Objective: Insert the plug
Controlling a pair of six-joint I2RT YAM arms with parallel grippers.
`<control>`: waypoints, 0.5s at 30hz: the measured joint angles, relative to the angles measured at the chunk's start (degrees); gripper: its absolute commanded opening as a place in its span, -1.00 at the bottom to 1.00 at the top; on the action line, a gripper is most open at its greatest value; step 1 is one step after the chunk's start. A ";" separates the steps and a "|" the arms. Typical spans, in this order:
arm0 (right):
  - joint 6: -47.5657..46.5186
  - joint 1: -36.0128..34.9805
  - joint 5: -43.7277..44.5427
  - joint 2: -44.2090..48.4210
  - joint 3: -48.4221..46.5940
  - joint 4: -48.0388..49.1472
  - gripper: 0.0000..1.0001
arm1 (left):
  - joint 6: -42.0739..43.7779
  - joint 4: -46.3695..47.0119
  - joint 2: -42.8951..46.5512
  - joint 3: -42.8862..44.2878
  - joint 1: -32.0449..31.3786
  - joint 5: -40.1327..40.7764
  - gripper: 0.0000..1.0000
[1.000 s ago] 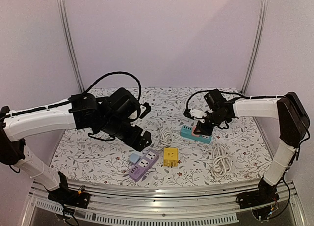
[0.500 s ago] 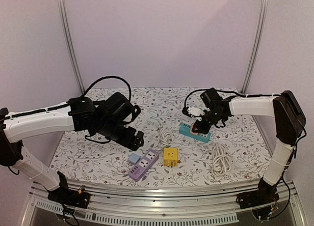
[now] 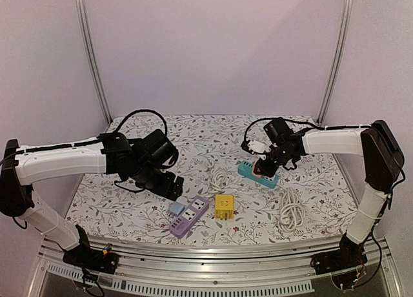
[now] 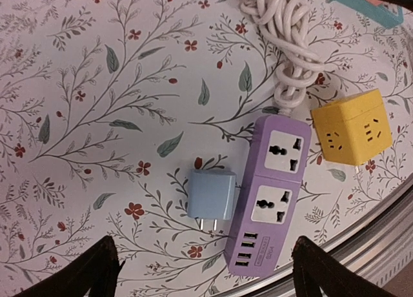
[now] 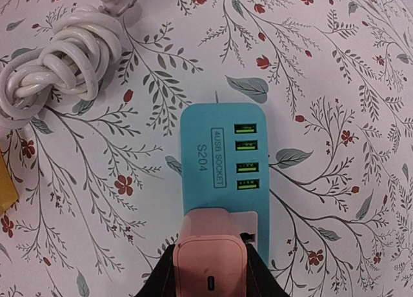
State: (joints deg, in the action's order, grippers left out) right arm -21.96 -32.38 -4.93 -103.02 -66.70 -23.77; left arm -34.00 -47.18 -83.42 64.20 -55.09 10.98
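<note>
A pink plug (image 5: 211,252) stands on the socket end of a teal power strip (image 5: 222,155), and my right gripper (image 5: 211,274) is shut on its sides. In the top view that plug (image 3: 264,167) and strip (image 3: 257,175) sit at the right middle of the table. A light blue plug (image 4: 211,195) lies flat with its prongs toward the near edge, beside a purple power strip (image 4: 271,190). My left gripper (image 4: 203,248) hangs open above them, its dark fingers wide on either side. In the top view it (image 3: 169,185) is just left of the blue plug (image 3: 176,208).
A yellow cube socket (image 4: 352,127) sits right of the purple strip (image 3: 189,217). A coiled white cord (image 3: 219,177) lies mid-table and another (image 3: 290,213) near the right front. The metal front rail (image 3: 213,252) runs just in front of the purple strip's end.
My left arm has swung back and down, bringing its gripper closer to the blue plug. The right gripper with the pink plug has hardly moved.
</note>
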 measured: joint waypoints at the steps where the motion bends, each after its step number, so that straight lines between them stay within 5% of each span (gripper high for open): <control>1: 0.07 0.02 0.35 0.11 0.00 -0.33 -0.33 | 0.00 0.02 -0.17 0.00 0.02 0.00 0.86; 8: 0.09 0.11 2.97 0.33 -0.15 -6.25 0.21 | 0.17 0.61 -0.35 0.00 0.11 -0.26 0.86; 12: 0.09 0.09 3.19 0.74 -0.37 -8.31 0.94 | 0.68 0.85 -0.42 0.00 0.13 -0.52 0.86; 15: -0.44 0.09 3.15 1.97 -1.31 -9.84 0.98 | 1.09 0.92 -0.50 0.02 0.15 -0.72 0.86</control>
State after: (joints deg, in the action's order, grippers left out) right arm -22.39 -32.29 -1.78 -101.06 -68.01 -33.61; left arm -32.91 -46.26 -83.92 64.23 -54.94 10.26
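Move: Between the right fingers, about at the hand point, the pink plug is already held on the teal strip's socket beside the USB ports; the strip's middle is about 1 cm ahead, 1 cm left and 4 cm below. The upper white cord bundle is some 16 cm left and 2 cm back, the yellow adapter about 13 cm left and 13 cm back. From the left hand the pink plug lies roughly 30 cm right, 14 cm ahead and 7 cm lower. Opening from its grip on the pink plug to nearly full width, the right hand lets go and backs off about 3 cm to the right and back, towards the strip's end without USB ports. It tilts a little, some 7 degrees, and dips about 1 cm on the way before coming up again at the end, the plug standing free ahead of the spread fingers. ##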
